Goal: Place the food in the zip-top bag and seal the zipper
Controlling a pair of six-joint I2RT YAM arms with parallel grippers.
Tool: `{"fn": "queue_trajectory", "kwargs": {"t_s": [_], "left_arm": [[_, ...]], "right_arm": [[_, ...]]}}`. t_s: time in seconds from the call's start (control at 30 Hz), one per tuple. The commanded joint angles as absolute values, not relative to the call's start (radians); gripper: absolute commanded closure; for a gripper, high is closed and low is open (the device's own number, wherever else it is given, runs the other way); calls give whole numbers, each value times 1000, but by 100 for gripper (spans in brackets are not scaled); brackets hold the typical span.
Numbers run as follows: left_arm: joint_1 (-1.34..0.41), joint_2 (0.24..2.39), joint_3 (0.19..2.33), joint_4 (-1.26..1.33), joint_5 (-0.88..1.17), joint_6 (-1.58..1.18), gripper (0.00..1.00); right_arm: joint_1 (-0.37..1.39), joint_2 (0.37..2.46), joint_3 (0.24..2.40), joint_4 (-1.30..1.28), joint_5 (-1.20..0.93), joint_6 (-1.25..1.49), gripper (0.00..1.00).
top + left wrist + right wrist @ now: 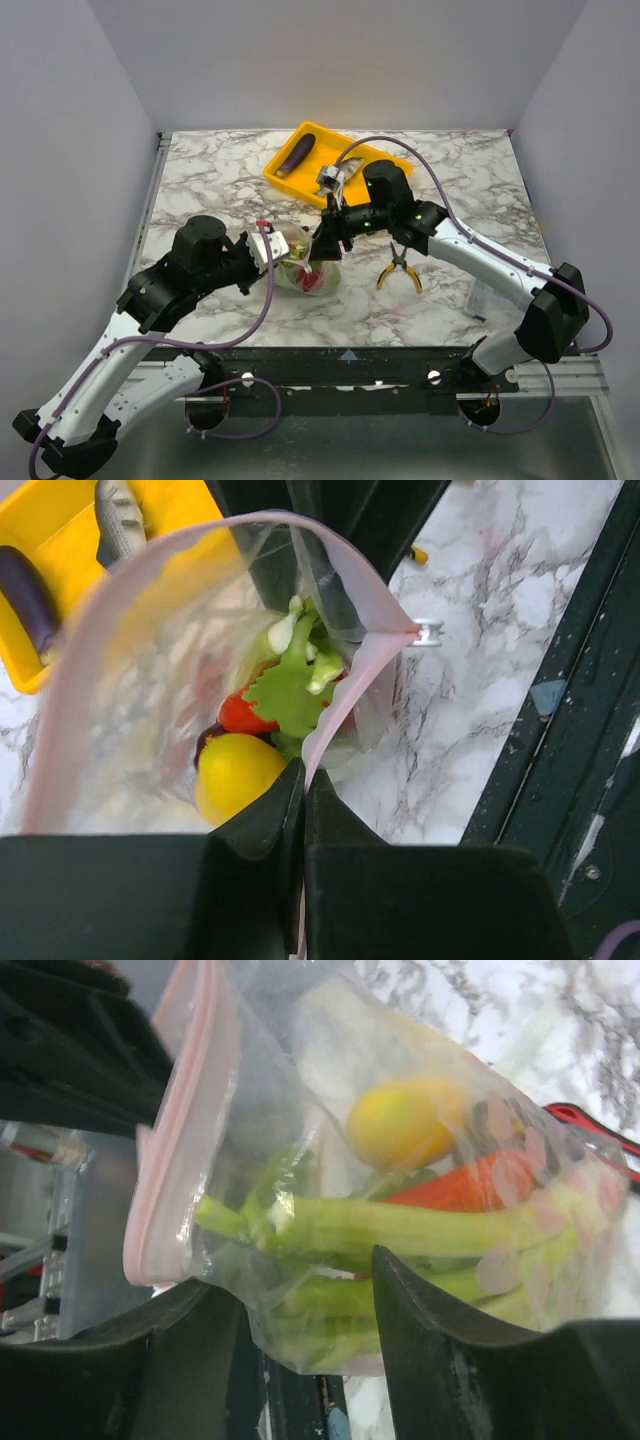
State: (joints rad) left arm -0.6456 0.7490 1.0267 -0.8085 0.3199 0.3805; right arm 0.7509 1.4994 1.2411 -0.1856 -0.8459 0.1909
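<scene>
The zip-top bag (308, 268) stands near the table's front centre, with its mouth held open in the left wrist view. Inside the bag (150, 650) I see a yellow squash (236, 772), a long red pepper (242, 715), green lettuce (285, 692) and a leek (400, 1228). My left gripper (303, 778) is shut on the pink zipper (345, 700) edge. My right gripper (290, 1278) is open, its fingers standing either side of the bag's side (320, 1330). The eggplant (296, 153) and grey fish (120, 518) lie in the yellow tray (372, 158).
Yellow-handled pliers (400, 268) lie right of the bag. A flat clear pouch (483, 297) sits at the table's right front edge. A red-and-black knife (592, 1128) lies behind the bag. The yellow tray is at the back centre.
</scene>
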Motion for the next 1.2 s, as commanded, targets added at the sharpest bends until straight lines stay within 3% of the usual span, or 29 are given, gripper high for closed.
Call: {"fn": "queue_trajectory", "kwargs": {"t_s": [0.0, 0.1, 0.17, 0.33, 0.53, 0.8, 0.97, 1.17], "left_arm": [[-652, 731, 1114, -804, 398, 254, 100], [-652, 717, 1116, -736, 436, 132, 100], [-652, 710, 1103, -681, 463, 61, 100], [-653, 723, 1083, -621, 429, -44, 100], [-652, 721, 1056, -593, 474, -42, 100], [-653, 721, 1063, -574, 447, -98, 100], [-653, 721, 1051, -537, 398, -173, 100], [-653, 727, 1020, -482, 435, -233, 100]], "right_arm": [[747, 1450, 1308, -306, -619, 275, 34], [747, 1329, 1209, -251, -505, 287, 20], [746, 1226, 1123, -183, -424, 286, 17], [746, 1015, 902, -16, -340, 198, 15], [779, 971, 753, 316, -561, 276, 18], [871, 962, 814, 223, -477, 260, 14], [984, 967, 825, 128, -204, 287, 2], [1221, 988, 751, 295, 284, 231, 0]]}}
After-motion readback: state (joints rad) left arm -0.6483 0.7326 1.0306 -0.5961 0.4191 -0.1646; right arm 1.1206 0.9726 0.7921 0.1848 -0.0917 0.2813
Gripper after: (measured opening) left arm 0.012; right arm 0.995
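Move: The white slider corner of the bag's mouth lies about 5 cm to the right of the left fingers, which already pinch the rim, and 1 cm back and 2 cm below them. From the right gripper it is roughly 5 cm back, 2 cm left and 1 cm below. From that gripper, the yellow squash in the bag sits 1 cm ahead, 3 cm left and 9 cm down, the red cutter some 10 cm ahead, 7 cm left and 23 cm down on the table. Open the right gripper fully and draw it clear of the bag wall, about 8 cm right and rising, then swing it back towards the robot and partly left again, turning clockwise some 20 degrees until the open jaws face the white slider corner. Meanwhile keep the left fingers shut on the rim, lift 5 cm, ease right and roll the left side down. ##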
